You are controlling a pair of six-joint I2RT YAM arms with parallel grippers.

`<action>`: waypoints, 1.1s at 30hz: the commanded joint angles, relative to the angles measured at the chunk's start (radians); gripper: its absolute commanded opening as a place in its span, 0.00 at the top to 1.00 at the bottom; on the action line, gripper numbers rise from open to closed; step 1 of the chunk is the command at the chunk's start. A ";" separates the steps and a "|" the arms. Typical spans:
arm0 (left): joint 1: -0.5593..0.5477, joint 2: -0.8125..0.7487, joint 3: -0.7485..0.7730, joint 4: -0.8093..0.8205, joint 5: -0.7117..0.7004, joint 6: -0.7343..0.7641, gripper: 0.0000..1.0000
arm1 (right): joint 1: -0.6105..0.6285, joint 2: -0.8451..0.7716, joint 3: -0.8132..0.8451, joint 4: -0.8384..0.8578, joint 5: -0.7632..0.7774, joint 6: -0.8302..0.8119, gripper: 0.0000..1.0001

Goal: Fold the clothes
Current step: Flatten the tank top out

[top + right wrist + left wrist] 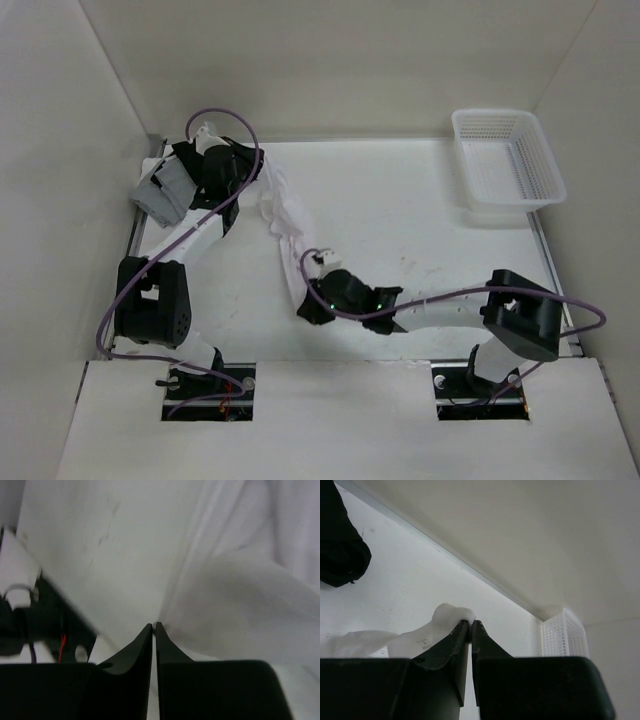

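The clothes are one white garment, stretched as a narrow bunched band from the back left toward the front middle of the table. My left gripper is shut on its far end; in the left wrist view a white fold bulges over the closed fingertips. My right gripper is at the near end of the band. In the right wrist view its jaws stand together, pinching the edge of the white cloth, which spreads up and to the right.
A grey folded garment lies at the back left beside the left arm. A black garment shows at the left of the left wrist view. A white mesh basket stands at the back right corner. Walls enclose the table.
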State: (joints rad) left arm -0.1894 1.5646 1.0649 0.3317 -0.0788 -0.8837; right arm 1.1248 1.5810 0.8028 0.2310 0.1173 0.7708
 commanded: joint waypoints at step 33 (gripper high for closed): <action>-0.041 0.281 0.435 -0.034 0.090 0.048 0.97 | -0.213 0.076 0.030 0.005 -0.169 -0.085 0.59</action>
State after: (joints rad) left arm -0.2306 1.8496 1.4551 0.2699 0.0017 -0.8555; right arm 0.9047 1.6638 0.7837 0.1837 -0.0296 0.7029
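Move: The tank top's near hem is right at the right fingertips, about 1 cm ahead, 1 cm left and some 5 cm below the hand point; its bunched middle lies about 20 cm ahead, 5 cm left and 4 cm below. From the left hand, which already pinches the far end, the hem is about 29 cm back, 10 cm right and 21 cm below. Black cloth lies 7 cm ahead, 10 cm left and 20 cm below that hand; grey clothes, about level, lie 17 cm left and 21 cm below. The tank top's near end is flicked back and let go as the right fingers open partway; that hand sweeps back about 10 cm, then swings up and forward some 18 cm, veering right, before sinking over the hem and easing slightly back and left. The left hand keeps its pinch on the far end and carries it forward, then right, rising a little, away from the black cloth. ##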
